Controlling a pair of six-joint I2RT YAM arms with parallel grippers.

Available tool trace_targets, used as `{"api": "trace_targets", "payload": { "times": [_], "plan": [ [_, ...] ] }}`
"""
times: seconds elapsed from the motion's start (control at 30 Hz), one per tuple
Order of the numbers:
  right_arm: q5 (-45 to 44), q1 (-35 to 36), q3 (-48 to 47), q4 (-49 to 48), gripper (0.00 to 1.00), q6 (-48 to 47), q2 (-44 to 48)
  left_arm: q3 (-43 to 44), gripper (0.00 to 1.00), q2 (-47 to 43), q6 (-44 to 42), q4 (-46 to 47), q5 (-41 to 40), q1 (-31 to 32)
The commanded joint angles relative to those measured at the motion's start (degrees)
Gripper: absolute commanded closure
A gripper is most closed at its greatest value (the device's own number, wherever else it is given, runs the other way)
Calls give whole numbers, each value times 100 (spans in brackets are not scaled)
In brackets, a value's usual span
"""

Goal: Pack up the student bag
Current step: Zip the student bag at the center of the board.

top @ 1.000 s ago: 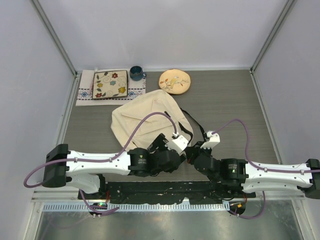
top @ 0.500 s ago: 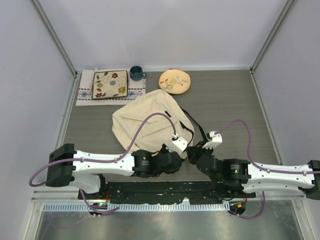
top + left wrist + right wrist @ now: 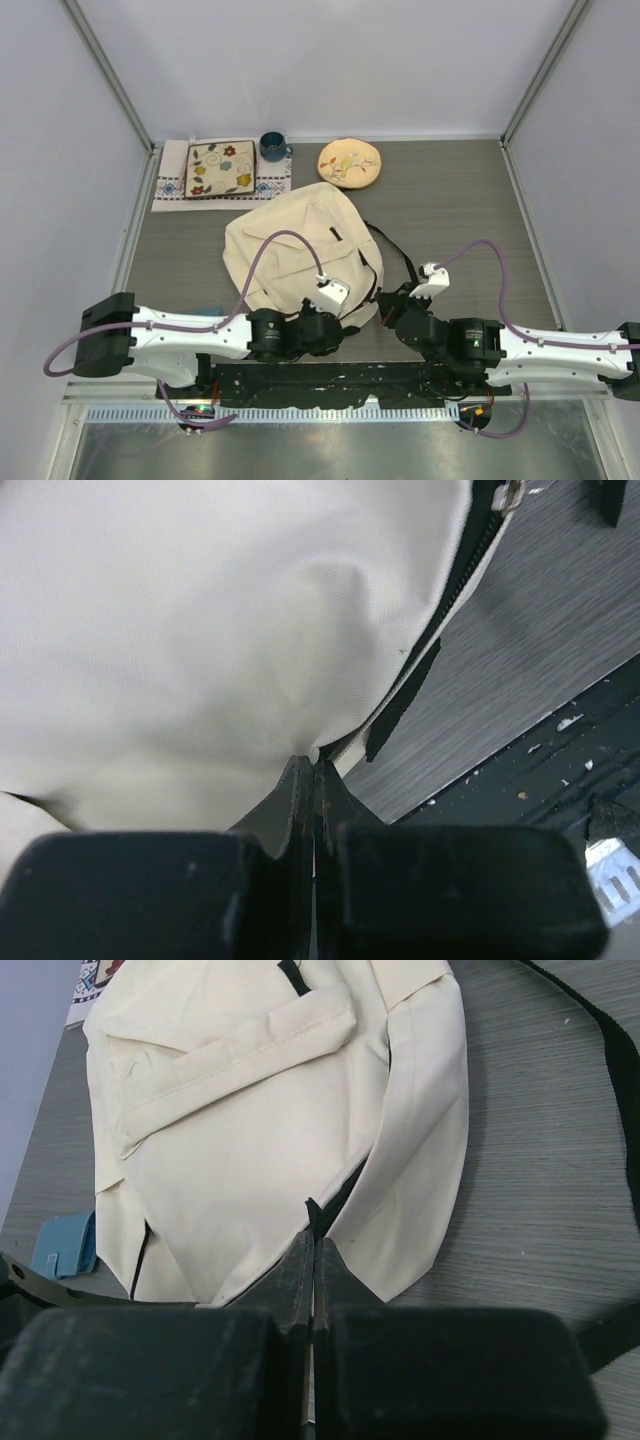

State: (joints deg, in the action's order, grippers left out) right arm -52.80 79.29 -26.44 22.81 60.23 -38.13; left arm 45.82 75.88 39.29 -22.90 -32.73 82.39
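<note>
The student bag (image 3: 290, 240) is a cream fabric backpack lying flat mid-table, with black straps (image 3: 395, 255) trailing to its right. My left gripper (image 3: 350, 308) is at the bag's near right corner. In the left wrist view its jaws (image 3: 313, 767) are shut on the edge of the cream fabric (image 3: 200, 630), which puckers toward the tips beside the black zipper (image 3: 455, 575). My right gripper (image 3: 387, 299) is just right of it. In the right wrist view it (image 3: 312, 1228) is shut on a thin black zipper tab (image 3: 310, 1206) at the bag's (image 3: 250, 1130) opening seam.
Along the back edge are a square floral plate (image 3: 220, 168) on a patterned cloth, a blue cup (image 3: 272, 147) and a round yellowish floral plate (image 3: 349, 162). A small blue object (image 3: 65, 1243) lies by the bag's near left side. The black base rail (image 3: 330, 380) runs along the front.
My left gripper went from open to shut on the bag's edge and drew back to the left and nearer. The bag's near corner shifted and lies flatter. The right gripper stayed shut.
</note>
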Motion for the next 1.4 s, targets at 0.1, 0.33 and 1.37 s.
{"api": "trace_targets", "payload": {
  "times": [0.1,0.33,1.37],
  "plan": [
    [-767,-211,-178,4,99,51,-89,-609,100,-635,948,-1014,-128,5],
    [-539,-308,-169,-127,99,-98,-177,-812,94,-1091,1713,-1551,-523,5],
    [-135,-300,68,-383,99,-73,-19,946,4,568,-861,733,-128,-4]
  ]
}}
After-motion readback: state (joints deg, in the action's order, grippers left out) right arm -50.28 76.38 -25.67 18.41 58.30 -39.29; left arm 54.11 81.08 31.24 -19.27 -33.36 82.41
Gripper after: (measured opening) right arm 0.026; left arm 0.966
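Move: My left hand has the near right edge of the student bag pinched. The black tab on that edge lies about 4 cm to its right and 1 cm ahead, barely lower. The zip slider is roughly 9 cm to its right and 4 cm ahead, about a centimetre higher. From my right hand, holding the zip pull, the tab is some 5 cm left and 3 cm back, 5 cm down; the slider hangs about 3 cm below and 1 cm left. I draw the pinched bag edge about 5 cm to the left, away from the zip slider, while my right hand keeps its grip on the pull and shifts only a centimetre or two. Then my left fingers open wide and let go; I lift the hand up and over, swing it roughly 10 cm back to the right, and lower it partway, open, above the black tab. ##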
